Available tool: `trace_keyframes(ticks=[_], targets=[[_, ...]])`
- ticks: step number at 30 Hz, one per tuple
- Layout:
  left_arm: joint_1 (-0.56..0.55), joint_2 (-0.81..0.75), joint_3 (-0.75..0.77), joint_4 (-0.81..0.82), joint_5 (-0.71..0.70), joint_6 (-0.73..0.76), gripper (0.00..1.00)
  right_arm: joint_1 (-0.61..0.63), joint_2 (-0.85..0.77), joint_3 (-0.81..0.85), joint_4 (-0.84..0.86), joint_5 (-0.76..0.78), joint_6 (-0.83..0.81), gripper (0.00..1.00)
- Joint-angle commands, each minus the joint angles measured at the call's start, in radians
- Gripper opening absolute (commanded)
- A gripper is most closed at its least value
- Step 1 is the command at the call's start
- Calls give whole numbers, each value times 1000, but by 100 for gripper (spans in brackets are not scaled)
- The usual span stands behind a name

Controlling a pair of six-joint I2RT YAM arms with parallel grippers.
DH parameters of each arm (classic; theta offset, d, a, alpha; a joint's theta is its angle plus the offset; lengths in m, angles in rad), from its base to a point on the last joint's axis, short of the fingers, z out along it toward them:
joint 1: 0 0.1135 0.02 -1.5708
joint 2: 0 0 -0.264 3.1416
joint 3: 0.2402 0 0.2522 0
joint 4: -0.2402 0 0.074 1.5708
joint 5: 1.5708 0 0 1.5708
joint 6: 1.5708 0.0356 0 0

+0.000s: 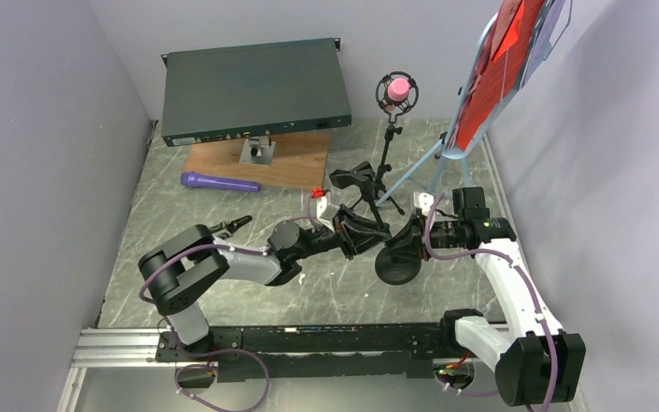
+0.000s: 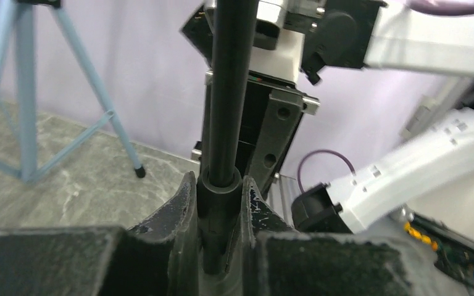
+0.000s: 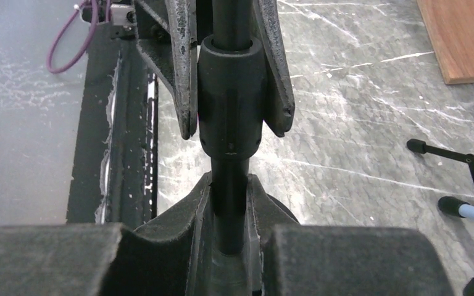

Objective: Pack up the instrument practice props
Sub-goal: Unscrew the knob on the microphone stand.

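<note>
The black round-base mic holder is held off the table between both arms, its round base hanging low. My left gripper is shut on the pole's thick collar. My right gripper is shut on the thinner pole just below that collar, facing the left one. A purple microphone lies by the board. The pink microphone sits atop the tripod mic holder. The light-blue music tripod carries red music sheets.
A dark green rack box rests at the back on a small stand over the brown wooden board. Grey walls close in left and right. The tripods' feet stand close beyond the grippers.
</note>
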Motion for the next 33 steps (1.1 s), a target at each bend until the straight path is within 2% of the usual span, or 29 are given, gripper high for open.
trace_keyframes(ticks=[1, 2, 3, 4, 5, 6, 7, 10, 15, 17, 19, 21, 25, 29, 31, 33], targets=[[-95, -147, -26, -145, -384, -41, 0, 8, -21, -3, 183, -47, 161, 0], [-138, -193, 3, -292, -530, -76, 0, 9, -21, -6, 201, -41, 186, 0], [-183, -240, 57, -519, -652, -166, 0, 10, -21, -9, 214, -39, 207, 0], [-203, -277, 149, -883, -782, -288, 0, 9, -21, -12, 228, -37, 221, 0], [-218, -281, 244, -1110, -837, -398, 0, 8, -22, -13, 236, -35, 237, 0], [-233, -278, 305, -1245, -909, -461, 0, 9, -21, -16, 253, -32, 252, 0], [-249, -277, 335, -1299, -957, -518, 0, 8, -21, -19, 265, -30, 266, 0], [-291, -284, 331, -1282, -1049, -614, 0, 10, -21, -27, 297, -23, 302, 0], [-310, -281, 348, -1262, -1079, -539, 2, 8, -24, -34, 317, -15, 321, 0], [-310, -291, 338, -1240, -1072, -502, 21, 9, -23, -34, 315, -20, 318, 0], [-310, -305, 308, -1191, -1061, -450, 48, 9, -24, -33, 311, -23, 313, 0], [-310, -321, 289, -1165, -1051, -412, 64, 8, -24, -33, 306, -27, 306, 0], [-310, -355, 241, -1090, -1018, -269, 81, 8, -24, -30, 295, -38, 291, 0], [-309, -416, 148, -955, -921, -72, 97, 9, -24, -26, 267, -49, 252, 0], [-302, -453, 62, -843, -839, 27, 99, 8, -23, -19, 225, -66, 196, 0], [-263, -490, -29, -735, -682, 88, 99, 8, -21, -11, 149, -82, 96, 0]])
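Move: Between the left fingers at the start is the knob, a thick black collar on the microphone stand's leaning pole. The stand's head lies about 4 cm ahead of it, 8 cm to its left and 14 cm above; the round base is some 2 cm back, 5 cm right and 9 cm below. The other tripod's legs stand roughly 16 cm ahead of the left hand and 8 cm below. From the right hand, gripping the pole underneath, the knob is about 1 cm ahead, 3 cm left and 4 cm up. Twisting about the pole, the left hand, already closed on the knob, rolls some 60 degrees counter-clockwise as seen from the stand's head, swinging forward 2 to 3 cm and dipping slightly. Its fingers then open wide, let go of the knob and draw off left and back. The right hand keeps its pinch on the pole below, easing about 1.5 cm forward with a small tilt down and partly back. ##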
